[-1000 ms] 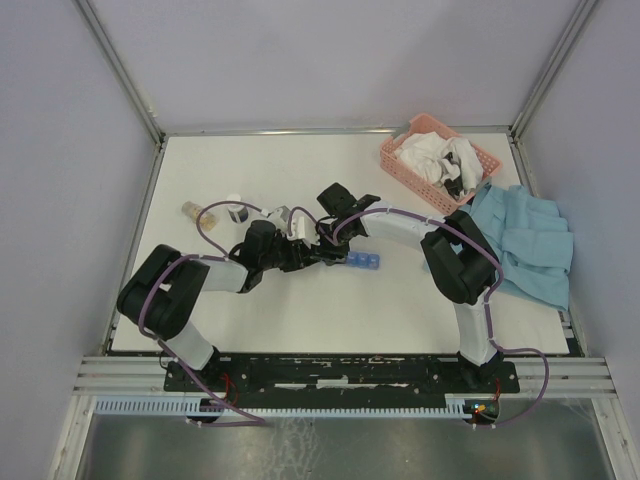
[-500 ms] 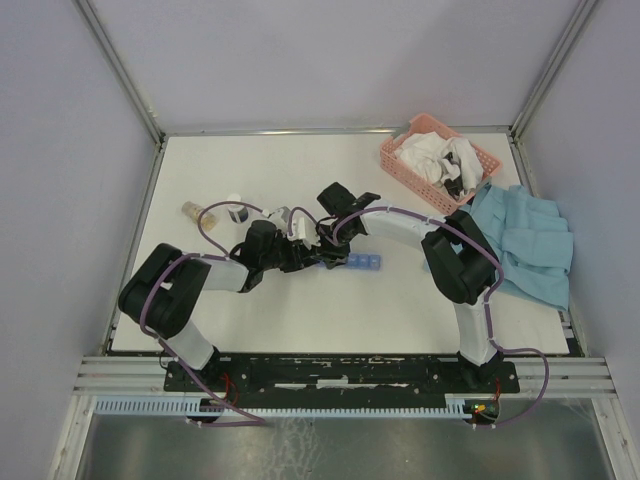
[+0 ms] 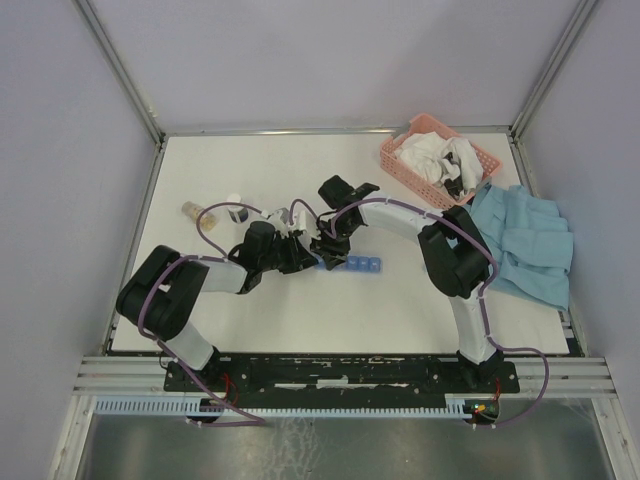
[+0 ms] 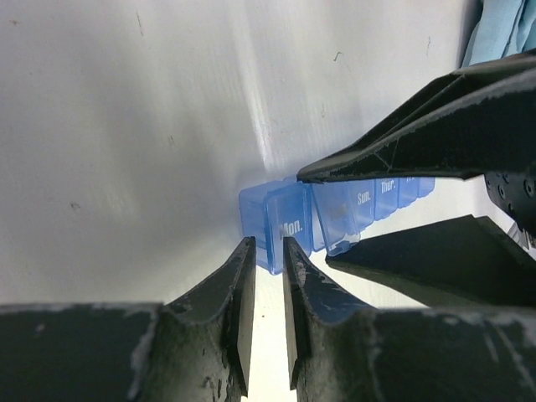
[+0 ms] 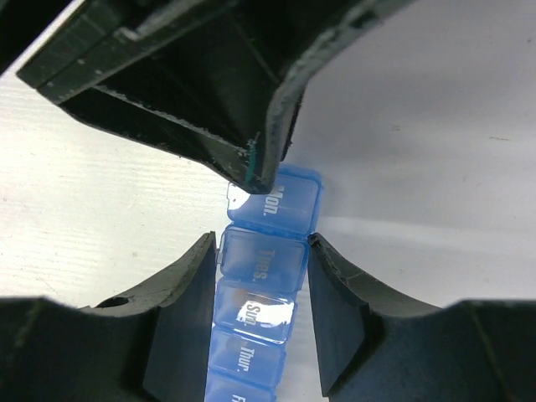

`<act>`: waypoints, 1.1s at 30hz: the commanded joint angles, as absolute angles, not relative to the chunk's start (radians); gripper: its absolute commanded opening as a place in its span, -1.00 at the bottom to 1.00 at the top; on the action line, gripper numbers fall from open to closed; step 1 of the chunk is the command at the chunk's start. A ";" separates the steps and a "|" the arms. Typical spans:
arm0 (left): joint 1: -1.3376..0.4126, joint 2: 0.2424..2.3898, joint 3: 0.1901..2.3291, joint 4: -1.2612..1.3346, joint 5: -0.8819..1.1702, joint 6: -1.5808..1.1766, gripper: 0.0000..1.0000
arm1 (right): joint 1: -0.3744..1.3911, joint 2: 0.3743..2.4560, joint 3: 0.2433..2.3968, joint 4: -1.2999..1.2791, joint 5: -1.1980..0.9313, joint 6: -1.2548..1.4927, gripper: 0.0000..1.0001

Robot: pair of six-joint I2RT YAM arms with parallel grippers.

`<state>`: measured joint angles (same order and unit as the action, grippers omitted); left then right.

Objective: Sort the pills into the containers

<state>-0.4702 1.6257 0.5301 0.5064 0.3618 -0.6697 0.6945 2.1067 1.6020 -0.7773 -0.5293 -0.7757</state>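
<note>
The containers are one blue pill strip [image 3: 352, 264] lying mid-table, its lids marked Mon., Tues, Sun., Thur. My right gripper [image 5: 261, 244] is shut across it at the Tues compartment [image 5: 258, 261], one finger against each side. My left gripper [image 4: 266, 244] comes in from the left, its jaws nearly together, pinching the edge of the Mon. lid [image 4: 287, 223] at the strip's end. A white glare shows on the Sun. lid. No loose pills show on the table. Both grippers meet over the strip's left end [image 3: 318, 255].
A pink basket [image 3: 438, 160] with white cloth stands at the back right, and a blue cloth [image 3: 525, 240] lies by the right edge. Two small bottles [image 3: 192, 209] [image 3: 236, 211] sit at the left, behind my left arm.
My left gripper's jaws have drawn together on the end lid. The strip and both grippers have barely shifted.
</note>
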 commanded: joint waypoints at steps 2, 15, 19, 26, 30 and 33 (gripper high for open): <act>-0.465 1.614 0.538 0.518 0.392 -0.637 -0.49 | 0.666 2.126 1.682 -0.790 -0.570 -0.721 0.08; -0.464 1.626 0.560 0.502 0.403 -0.625 -0.49 | 0.646 2.052 1.637 -0.703 -0.494 -0.690 0.42; -0.465 1.627 0.564 0.497 0.405 -0.621 -0.49 | 0.641 2.023 1.630 -0.685 -0.482 -0.674 0.34; -0.465 1.601 0.549 0.526 0.408 -0.614 -0.47 | 0.639 1.985 1.604 -0.653 -0.414 -0.652 0.18; -0.464 1.537 0.510 0.580 0.397 -0.617 -0.41 | 0.634 1.972 1.598 -0.726 -0.454 -0.663 0.45; -0.465 1.488 0.481 0.606 0.368 -0.618 -0.36 | 0.634 1.951 1.534 -0.716 -0.469 -0.681 0.65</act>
<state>-0.4667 1.5757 0.5091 0.5064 0.3767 -0.6548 0.6384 2.0163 1.5932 -0.7021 -0.4454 -0.6651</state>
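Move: The right gripper already straddles the Tues. compartment of the blue pill box. The box's middle lies about 4 cm to this gripper's right, level fore and aft and 1 cm lower; the Mon. end compartment is some 2 cm to its left. The white bottle stands roughly 12 cm ahead and 21 cm left. From the left gripper, waiting by the Mon. end, the box's middle is about 8 cm right and 1 cm ahead. Open the right fingers to let go of the pill box at Tues. while carrying the hand forward, low at first for about 3 cm, then forward and up until it is nearly 4 cm higher, clear above the box. Turn it some 10 degrees clockwise on the way, and finish with the fingers wider still. Keep the left gripper in place beside the Mon. end, lifting it only about 1 cm at the very end. ##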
